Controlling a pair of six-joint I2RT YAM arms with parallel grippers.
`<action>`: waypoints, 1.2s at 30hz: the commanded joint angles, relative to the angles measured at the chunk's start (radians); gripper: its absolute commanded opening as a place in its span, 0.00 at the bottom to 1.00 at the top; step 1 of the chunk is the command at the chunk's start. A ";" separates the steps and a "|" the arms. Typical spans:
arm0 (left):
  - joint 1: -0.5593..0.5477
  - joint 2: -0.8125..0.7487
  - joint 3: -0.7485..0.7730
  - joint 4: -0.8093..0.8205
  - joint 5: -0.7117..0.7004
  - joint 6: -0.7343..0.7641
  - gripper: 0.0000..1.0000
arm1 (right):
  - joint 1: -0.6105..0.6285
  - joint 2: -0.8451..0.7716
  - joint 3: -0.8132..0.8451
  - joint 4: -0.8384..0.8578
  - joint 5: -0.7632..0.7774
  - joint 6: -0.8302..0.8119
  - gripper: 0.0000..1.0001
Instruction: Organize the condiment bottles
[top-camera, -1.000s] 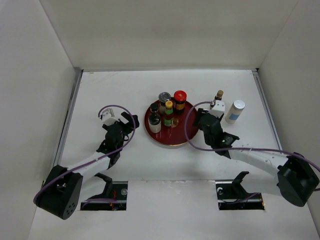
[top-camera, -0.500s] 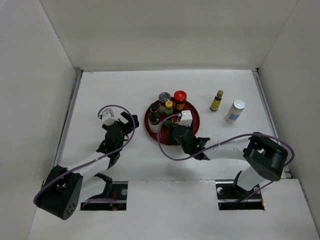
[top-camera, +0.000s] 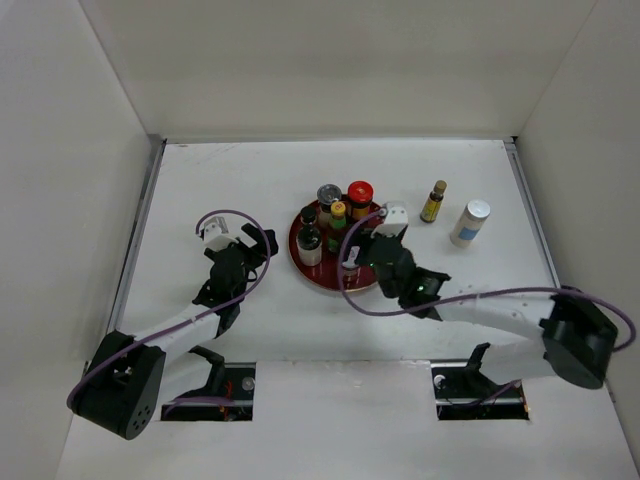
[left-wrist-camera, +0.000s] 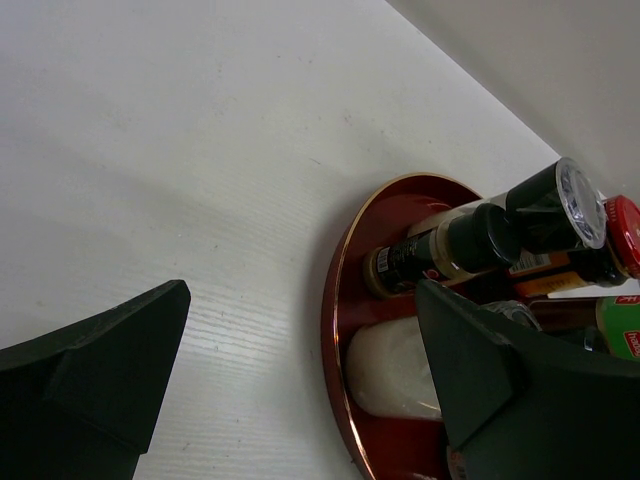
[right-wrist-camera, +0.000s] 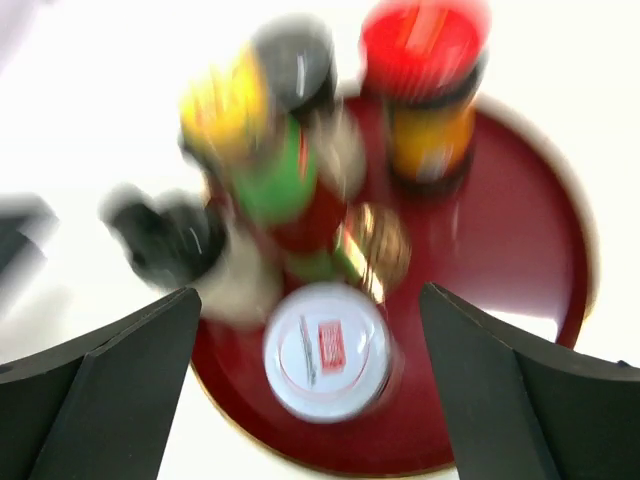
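Observation:
The round red tray (top-camera: 372, 283) holds several condiment bottles: a red-lidded jar (top-camera: 360, 200), a silver-capped shaker (top-camera: 328, 196), a yellow-capped green bottle (top-camera: 338, 222) and a black-capped bottle (top-camera: 309, 235). A white-capped bottle (right-wrist-camera: 325, 350) stands near the tray's front edge. My right gripper (right-wrist-camera: 308, 295) hovers open above it, with both fingers clear of the cap. This view is motion-blurred. My left gripper (left-wrist-camera: 300, 290) is open over bare table, just left of the tray rim (left-wrist-camera: 335, 330). A small brown bottle (top-camera: 433, 202) and a white bottle (top-camera: 470, 222) stand off the tray at the right.
White walls close in the table on the left, back and right. The right arm's purple cable (top-camera: 350, 295) loops low over the tray's front. The left arm (top-camera: 190, 320) lies along the near left.
My right gripper swung left from beside the small brown bottle to over the tray, then opened. A white-capped bottle now stands on the tray's front. The left arm has not moved.

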 joint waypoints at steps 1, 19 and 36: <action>0.003 -0.013 -0.003 0.055 0.002 -0.008 0.99 | -0.099 -0.150 -0.012 0.011 0.039 -0.047 0.98; -0.011 -0.011 -0.002 0.058 0.006 -0.008 0.99 | -0.699 0.205 0.371 -0.150 -0.169 -0.151 0.86; -0.001 0.000 -0.002 0.063 0.013 -0.009 0.99 | -0.714 0.255 0.374 -0.112 -0.118 -0.136 0.30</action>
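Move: The small bottle with the tan cap stands about 17 cm ahead of my right hand and 22 cm to its right, its middle some 8 cm lower. The white-topped shaker stands 10 cm ahead and 32 cm to the right; the red-capped jar, on the tray, is 13 cm ahead and 3 cm to the right. The white-lidded jar lies almost straight below, 1 cm back. From my idle left hand the tan-capped bottle is about 14 cm ahead and 51 cm to the right. With my right hand already clear of the white-lidded jar, I swing some 22 cm right and 17 cm forward off the tray, rising about 7 cm at first and turning roughly 30 degrees clockwise. I then sink about 8 cm onto the tan-capped bottle, fingertips tipping slightly down, and close the wide-open fingers to pinch it at the cap. ##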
